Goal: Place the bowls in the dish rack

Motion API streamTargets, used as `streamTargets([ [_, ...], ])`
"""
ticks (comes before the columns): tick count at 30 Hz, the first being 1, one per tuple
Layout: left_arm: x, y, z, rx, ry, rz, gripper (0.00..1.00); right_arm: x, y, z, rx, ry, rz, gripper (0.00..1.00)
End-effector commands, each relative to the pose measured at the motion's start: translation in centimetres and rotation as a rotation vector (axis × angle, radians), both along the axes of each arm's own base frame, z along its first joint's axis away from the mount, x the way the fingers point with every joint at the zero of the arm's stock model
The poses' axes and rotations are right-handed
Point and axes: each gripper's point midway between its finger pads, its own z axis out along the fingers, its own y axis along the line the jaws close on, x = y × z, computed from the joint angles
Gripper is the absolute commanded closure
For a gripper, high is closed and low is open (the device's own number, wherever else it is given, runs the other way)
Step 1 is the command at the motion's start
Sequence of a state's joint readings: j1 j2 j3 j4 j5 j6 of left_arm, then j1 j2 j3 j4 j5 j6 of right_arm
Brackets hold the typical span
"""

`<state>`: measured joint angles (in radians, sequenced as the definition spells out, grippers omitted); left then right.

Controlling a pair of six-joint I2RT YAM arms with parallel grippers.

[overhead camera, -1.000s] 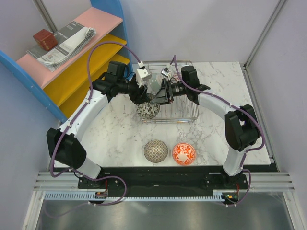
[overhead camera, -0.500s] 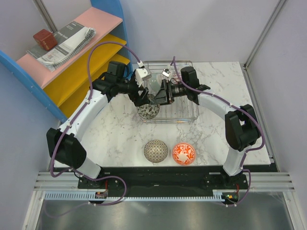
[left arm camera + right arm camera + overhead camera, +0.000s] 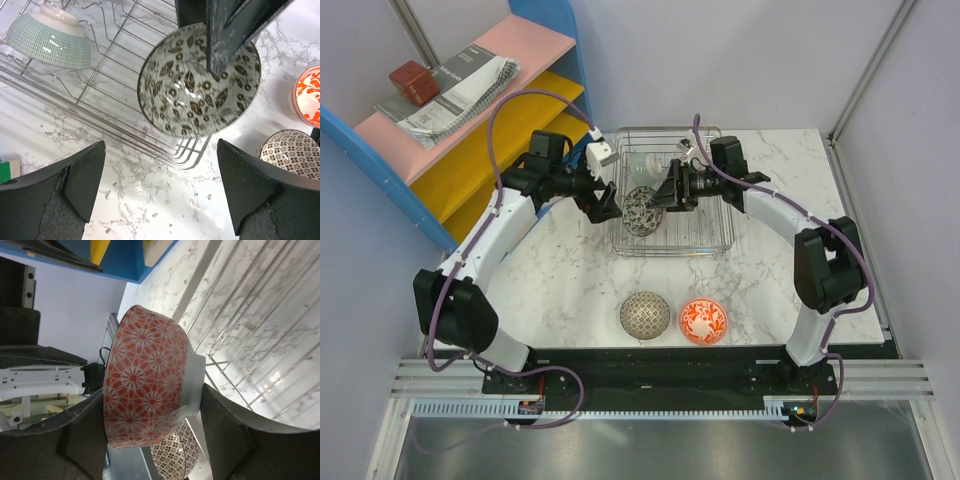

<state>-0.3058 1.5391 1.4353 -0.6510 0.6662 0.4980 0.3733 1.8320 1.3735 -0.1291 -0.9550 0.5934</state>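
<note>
The wire dish rack (image 3: 720, 246) stands at the back middle of the table. Above its near left part a bowl (image 3: 640, 212) is held on edge, grey leaves inside (image 3: 200, 90) and red-orange flowers outside (image 3: 145, 385). My right gripper (image 3: 662, 194) is shut on it, one finger across the mouth and one on the foot. My left gripper (image 3: 603, 205) hangs open just left of the rack, holding nothing (image 3: 160, 145). A pale green bowl (image 3: 50, 40) stands on edge farther back in the rack. A dark grey patterned bowl (image 3: 645, 315) and a red-orange bowl (image 3: 703, 320) sit near the front edge.
A blue-framed shelf (image 3: 470, 120) with pink and yellow boards stands at the back left, close to my left arm, with a booklet and a red box on top. Rack wires (image 3: 260, 340) run under the held bowl.
My left gripper opened, let go of the bowl and drew back to the left. The right gripper carried the bowl a little farther over the rack.
</note>
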Motion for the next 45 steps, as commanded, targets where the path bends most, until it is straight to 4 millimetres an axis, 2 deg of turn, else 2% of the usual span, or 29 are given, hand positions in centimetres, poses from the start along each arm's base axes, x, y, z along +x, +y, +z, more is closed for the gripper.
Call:
streamTargets([
  [1, -1.1, 1.0, 2.6, -0.074, -0.028, 0.006, 0.02, 2.0, -0.8, 3.7, -0.017, -0.147, -0.063, 1.0],
  [3, -1.4, 1.8, 2.9, -0.084, -0.033, 0.019, 0.02, 3.0, -1.9, 3.1, -0.089, -0.171, -0.12, 1.0],
  [5, -1.7, 2.6, 2.3, -0.09, -0.018, 0.032, 0.02, 3.6, -2.5, 3.5, -0.13, -0.209, -0.157, 1.0],
  [6, -2.1, 3.0, 2.0, -0.09, -0.013, 0.038, 0.01, 4.3, -3.3, 2.9, -0.194, -0.227, -0.198, 1.0],
  [14, -2.8, 6.2, 0.5, -0.09, 0.002, 0.125, 0.01, 6.4, -7.1, 2.9, -0.406, -0.324, -0.364, 1.0],
  [21, -3.7, 7.8, -0.8, -0.089, 0.014, 0.172, 0.01, 7.5, -10.3, 2.2, -0.575, -0.366, -0.465, 1.0],
  [29, -3.6, 8.9, -0.7, -0.093, 0.009, 0.231, 0.01, 8.3, -13.3, 0.5, -0.759, -0.389, -0.54, 1.0],
  [36, -4.0, 9.2, -1.3, -0.101, 0.017, 0.249, 0.01, 8.4, -13.9, 0.2, -0.916, -0.473, -0.558, 1.0],
  [37, -4.1, 9.2, -1.2, -0.103, 0.013, 0.254, 0.01, 8.1, -13.2, 0.0, -0.935, -0.489, -0.542, 1.0],
  [45, -4.6, 9.7, -1.0, -0.115, -0.017, 0.28, 0.01, 8.3, -12.8, -0.9, -1.124, -0.588, -0.536, 1.0],
])
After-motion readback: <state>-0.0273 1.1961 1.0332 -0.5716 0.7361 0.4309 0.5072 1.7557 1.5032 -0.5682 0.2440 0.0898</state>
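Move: The right hand holds the leaf-patterned bowl. Its free place in the rack's right front lies about 13 cm right, 6 cm ahead and 11 cm below. The red-white bowl already racked is some 16 cm ahead and 12 cm right, the green bowl 16 cm straight ahead, both about 13 cm lower. From the empty left hand, that free place is roughly 21 cm right, 6 cm ahead and 14 cm below. Right hand carries its bowl some 12 cm right and forward over the rack, tipping down; left withdraws leftward. ##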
